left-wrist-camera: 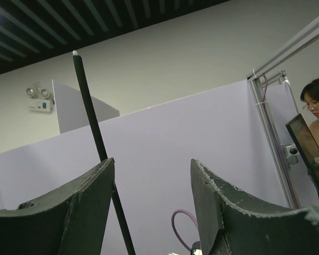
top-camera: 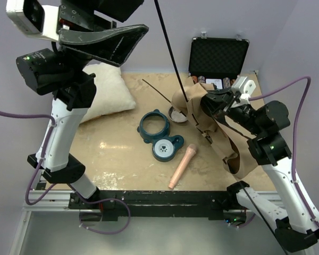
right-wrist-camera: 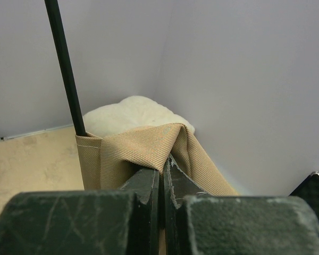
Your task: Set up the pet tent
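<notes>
The pet tent (top-camera: 183, 98) is a crumpled tan fabric bundle at the right of the table, with a strip trailing toward the front edge. My right gripper (top-camera: 200, 103) is shut on a fold of that fabric (right-wrist-camera: 149, 143), and its jaws (right-wrist-camera: 162, 167) are pressed together. A long dark pole (top-camera: 167, 45) rises steeply from a fabric sleeve (right-wrist-camera: 90, 154). High at the upper left, my left gripper (top-camera: 141, 21) is open. In the left wrist view the pole (left-wrist-camera: 90, 111) passes by its left finger (left-wrist-camera: 80, 202), and nothing sits between its fingertips (left-wrist-camera: 152, 162).
A fluffy white pillow (top-camera: 106, 93) lies at the back left. A black open case (top-camera: 218, 56) stands at the back right. Mid-table lie a teal ring (top-camera: 154, 125), a teal paw-print disc (top-camera: 166, 149), a pink cylinder (top-camera: 182, 166) and a thin rod (top-camera: 154, 90).
</notes>
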Available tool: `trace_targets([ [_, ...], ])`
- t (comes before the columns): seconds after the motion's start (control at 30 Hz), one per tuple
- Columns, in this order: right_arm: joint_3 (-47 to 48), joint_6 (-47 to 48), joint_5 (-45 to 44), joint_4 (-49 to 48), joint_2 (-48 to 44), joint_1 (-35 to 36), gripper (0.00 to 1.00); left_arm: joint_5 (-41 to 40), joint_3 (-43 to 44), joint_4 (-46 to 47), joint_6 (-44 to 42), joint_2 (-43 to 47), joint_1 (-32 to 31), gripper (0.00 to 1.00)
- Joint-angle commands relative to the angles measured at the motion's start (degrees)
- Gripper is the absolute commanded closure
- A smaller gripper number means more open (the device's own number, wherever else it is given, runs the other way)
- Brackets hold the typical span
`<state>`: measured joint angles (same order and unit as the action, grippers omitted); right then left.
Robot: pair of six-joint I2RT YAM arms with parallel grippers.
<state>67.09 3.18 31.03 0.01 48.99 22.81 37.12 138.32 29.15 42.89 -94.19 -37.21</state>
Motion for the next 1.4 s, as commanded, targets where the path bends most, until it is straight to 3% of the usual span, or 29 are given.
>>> trace_targets([
  [0.0,-0.21,2.88,-0.70,1.83,-1.09,0.92,1.00,-1.97,1.86,0.30,0.35,1.82,-0.14,0.37],
  [0.47,-1.08,5.61,-0.18,3.94,-2.41,1.89,1.00,-8.21,1.51,-4.01,-1.15,1.91,0.03,0.41],
  [0.97,-2.93,8.24,0.35,7.02,-2.67,3.38,1.00,-1.53,-0.07,1.70,3.43,2.00,-0.06,0.45],
  [1.03,-3.19,8.51,0.26,6.93,-2.59,3.91,1.00,-1.62,-0.68,0.48,3.86,2.34,-0.06,0.49],
  [1.17,-3.89,9.30,-0.26,7.11,-2.67,4.70,1.00,-0.48,-3.58,2.05,4.92,3.92,0.03,0.66],
  [1.2,-4.16,9.39,-0.26,7.11,-2.85,4.79,1.00,0.05,-3.76,2.23,5.09,4.10,0.03,0.74],
  [1.27,-4.51,9.39,-0.35,7.20,-3.02,5.14,1.00,1.28,-4.20,1.27,5.09,4.54,0.03,0.98],
  [1.37,-4.60,9.13,-1.31,6.32,-3.73,5.40,1.00,4.09,-6.65,-1.88,4.75,6.03,-0.14,1.00],
])
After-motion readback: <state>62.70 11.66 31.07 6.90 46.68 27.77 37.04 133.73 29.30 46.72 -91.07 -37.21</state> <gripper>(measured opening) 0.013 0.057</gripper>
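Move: The upright pole rises past the open left fingers, its nearest stretch some 5 cm to that hand's right and 3 cm farther out, at about the same height. From the right hand, already pinching the tent cloth, the pole's mouth in the sleeve lies about 6 cm left, 2 cm back and nearly level; the bulk of the tent cloth hangs around 20 cm below, some 9 cm right and 8 cm back. The left fingers shut around the pole and pinch it high above the tent, the hand hovering within a couple of centimetres and the closing coming late. The right hand keeps its pinch on the tent cloth beside the sleeve and sinks about 5 cm, drifting slightly left and back, while its left side tips down some 10 degrees, leaning the pole towards the left gripper. ##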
